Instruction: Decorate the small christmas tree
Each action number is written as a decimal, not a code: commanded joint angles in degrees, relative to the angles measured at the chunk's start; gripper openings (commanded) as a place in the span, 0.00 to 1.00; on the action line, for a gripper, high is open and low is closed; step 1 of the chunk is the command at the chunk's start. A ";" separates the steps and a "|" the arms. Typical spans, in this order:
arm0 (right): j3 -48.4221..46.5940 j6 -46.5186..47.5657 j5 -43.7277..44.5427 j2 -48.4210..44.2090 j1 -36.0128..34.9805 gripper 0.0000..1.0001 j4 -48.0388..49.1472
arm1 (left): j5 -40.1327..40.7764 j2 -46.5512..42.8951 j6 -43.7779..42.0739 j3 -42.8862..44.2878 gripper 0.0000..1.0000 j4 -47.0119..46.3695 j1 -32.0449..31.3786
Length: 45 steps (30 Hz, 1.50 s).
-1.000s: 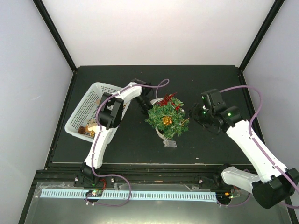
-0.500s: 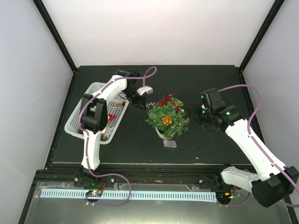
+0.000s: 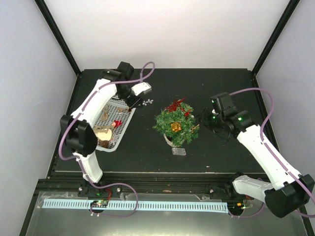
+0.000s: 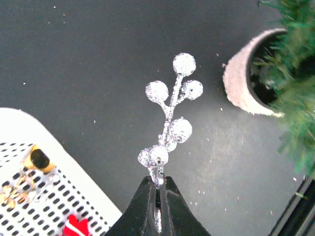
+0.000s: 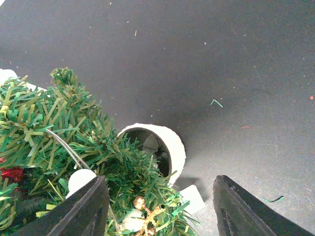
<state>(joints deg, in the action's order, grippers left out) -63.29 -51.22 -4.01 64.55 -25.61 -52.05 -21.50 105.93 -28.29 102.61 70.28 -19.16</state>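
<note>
The small christmas tree [image 3: 176, 120] stands mid-table in a whitish pot [image 5: 173, 143]; it carries a gold gift-box ornament [image 3: 175, 127] and a red sprig [image 3: 176, 104]. My left gripper [image 3: 138, 101] hangs between the basket's far corner and the tree, shut on the stem of a silvery glitter berry sprig [image 4: 170, 123] that points past the tree's pot [image 4: 244, 76]. My right gripper [image 3: 201, 120] sits at the tree's right side, open. Its fingers [image 5: 84, 209] straddle the tree's lower branches [image 5: 123, 172] without gripping them.
A white mesh basket [image 3: 122, 129] with red and gold ornaments lies left of the tree; its corner [image 4: 54, 162] shows below the left gripper. A small white tag [image 3: 178, 151] lies on the black table in front of the pot. White walls enclose the table.
The left arm has swung its elbow out to the left, uncovering the basket, and its gripper has drawn back from the tree toward the basket's far corner. The right arm has stayed put.
</note>
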 commanded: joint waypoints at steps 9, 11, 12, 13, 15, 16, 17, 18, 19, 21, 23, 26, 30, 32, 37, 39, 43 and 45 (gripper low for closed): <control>1.41 0.76 -0.05 -2.48 0.34 0.60 2.64 | 2.17 -13.57 -19.06 -0.73 0.02 15.38 -0.75; 1.67 0.54 -0.24 -2.72 0.38 0.60 2.75 | 2.87 -14.30 -20.39 -1.17 0.02 16.79 -1.52; 1.70 0.39 -0.29 -2.82 0.39 0.60 2.75 | 3.27 -14.65 -20.81 -1.57 0.02 17.19 -2.03; 1.77 0.34 -0.34 -2.93 0.38 0.60 2.75 | 3.77 -15.00 -21.05 -2.06 0.02 17.25 -2.55; 1.97 0.09 -0.41 -3.19 0.38 0.60 2.82 | 4.91 -15.66 -21.20 -3.21 0.02 16.78 -3.82; 2.04 -0.05 -0.41 -3.37 0.38 0.60 2.83 | 5.51 -15.86 -20.96 -3.84 0.02 16.18 -4.50; 2.17 -0.18 -0.39 -3.57 0.38 0.60 2.79 | 6.05 -16.00 -20.56 -4.35 0.02 15.49 -5.07; 2.26 -0.33 -0.37 -3.70 0.38 0.60 2.74 | 6.37 -15.89 -20.21 -4.69 0.02 14.87 -5.63; 2.31 -0.41 -0.25 -3.97 0.38 0.60 2.68 | 6.59 -15.71 -20.02 -4.93 0.02 14.69 -6.20; 2.65 -0.53 -0.21 -4.53 0.38 0.60 2.57 | 6.93 -14.85 -19.45 -5.08 0.02 13.94 -7.31; 3.04 -0.71 -0.15 -5.06 0.42 0.60 2.49 | 6.99 -13.81 -18.99 -5.31 0.02 12.85 -8.08; 3.66 -1.00 0.05 -5.91 0.38 0.60 2.10 | 7.15 -12.25 -18.03 -4.70 0.02 11.83 -9.22; 4.27 -1.38 0.64 -7.16 0.38 0.60 1.53 | 7.56 -10.31 -17.14 -3.51 0.02 10.87 -10.64; 4.55 -1.52 0.70 -7.61 0.36 0.60 1.39 | 7.66 -9.46 -16.73 -2.93 0.02 10.35 -11.34; 5.34 -2.01 0.89 -8.47 0.38 0.60 1.24 | 8.63 -8.17 -16.06 -2.36 0.02 9.12 -12.70; 5.60 -2.04 0.85 -8.69 0.37 0.60 1.25 | 8.56 -7.83 -15.77 -2.03 0.02 8.69 -12.99; 6.05 -2.30 0.93 -9.03 0.38 0.60 1.24 | 8.55 -6.88 -15.23 -1.16 0.01 8.43 -13.76; 6.16 -2.23 0.93 -9.14 0.38 0.60 1.18 | 8.49 -6.56 -14.91 -0.79 0.02 8.23 -14.11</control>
<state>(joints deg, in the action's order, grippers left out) -57.60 -52.90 -3.73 56.42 -25.61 -50.61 -13.45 98.39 -44.42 99.02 79.75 -32.29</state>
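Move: My left hand still grips the silver sprig. From it the christmas tree's foliage lies about 19 cm to the right, 11 cm back and some 7 cm lower, with the red flower on it roughly 20 cm right and level fore and aft. The white basket sits about 11 cm to my left, 3 cm back and 16 cm below. From my right hand the tree is some 14 cm left, 1 cm back and 8 cm below. I draw my left hand back about 10 cm, arching up some 6 cm and slightly left at first, then sink again and swing rightward about 5 cm to bring the sprig up to the tree's left side. On the way I turn the wrist roughly 25 degrees clockwise and keep the sprig pinched. My open right hand eases back about 2 cm beside the tree. ##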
